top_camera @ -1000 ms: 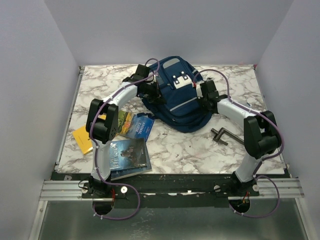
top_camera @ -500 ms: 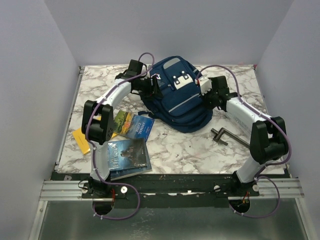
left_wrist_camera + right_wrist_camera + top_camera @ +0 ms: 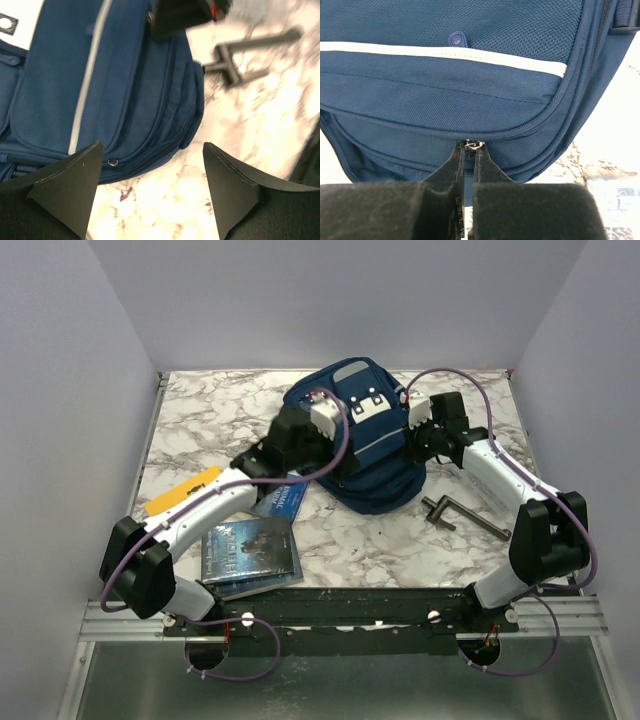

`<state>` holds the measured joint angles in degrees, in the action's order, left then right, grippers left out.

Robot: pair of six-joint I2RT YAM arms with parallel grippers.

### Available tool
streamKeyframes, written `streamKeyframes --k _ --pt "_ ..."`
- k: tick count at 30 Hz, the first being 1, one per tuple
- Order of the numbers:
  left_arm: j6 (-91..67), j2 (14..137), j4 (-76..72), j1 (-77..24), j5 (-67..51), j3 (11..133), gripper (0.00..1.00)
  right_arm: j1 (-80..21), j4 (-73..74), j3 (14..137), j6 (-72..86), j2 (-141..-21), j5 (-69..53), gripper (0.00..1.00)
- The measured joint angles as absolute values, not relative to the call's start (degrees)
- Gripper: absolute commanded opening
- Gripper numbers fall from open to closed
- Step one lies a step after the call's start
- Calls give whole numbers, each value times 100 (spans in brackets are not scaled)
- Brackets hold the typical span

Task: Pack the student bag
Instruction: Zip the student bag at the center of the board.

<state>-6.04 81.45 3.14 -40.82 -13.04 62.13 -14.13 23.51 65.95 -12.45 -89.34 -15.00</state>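
The student bag, navy with grey stripes and white clips, lies at the back middle of the marble table. My left gripper hovers at the bag's near left edge. In the left wrist view the left gripper stands open with nothing between its fingers, over the bag's lower edge and bare table. My right gripper is at the bag's right side. In the right wrist view the right gripper is shut on a small metal zipper pull on the bag's seam.
Near the left arm lie a yellow book, a blue-covered book and a dark-covered book. A grey metal crank tool lies on the table to the right of the bag, also in the left wrist view as the tool.
My left gripper has opened and let go at the bag's left side, and the left arm has moved up and over to the bag's near edge. The right gripper has stayed shut, rising and shifting slightly right.
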Motion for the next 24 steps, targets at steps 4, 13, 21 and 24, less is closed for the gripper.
streamKeyframes --k 4,13,21,24 --pt "517 8689 -248 -4831 -714 5935 77 -1413 2346 6488 -1090 -8799 -1778 1" --pt "1804 9703 -897 -5304 290 6692 67 -1417 2368 6270 -934 -8429 -2108 1" --pt "2215 10038 -1170 -5365 567 6890 58 -1417 2377 6270 -897 -8388 -2180 1" --pt "2283 10237 -1208 -5371 615 7026 51 -1420 2418 6272 -899 -8388 -2178 1"
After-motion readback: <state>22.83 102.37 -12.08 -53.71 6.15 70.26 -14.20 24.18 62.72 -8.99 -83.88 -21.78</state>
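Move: The zip pull of the student bag is pinched in the right fingers, in place at the hand point; from the left hand it lies about 13 cm right, 7 ahead and 9 lower. From the right hand, the middle of the white stripe on the bag is about 7 cm left and 1 ahead, the white badge 10 left and 9 ahead. The steel clamp lies on the table 13 cm right and 15 back. The right fingers keep their pinch on the zip pull and draw it some 3 cm back, with a little left and up, easing to a near stop. The open left hand dips, then sweeps right and slightly forward over the bag, about 9 cm rightward, closing in beside the right fingers; it rolls some 35 degrees clockwise looking along its fingers, which narrow but stay open. ##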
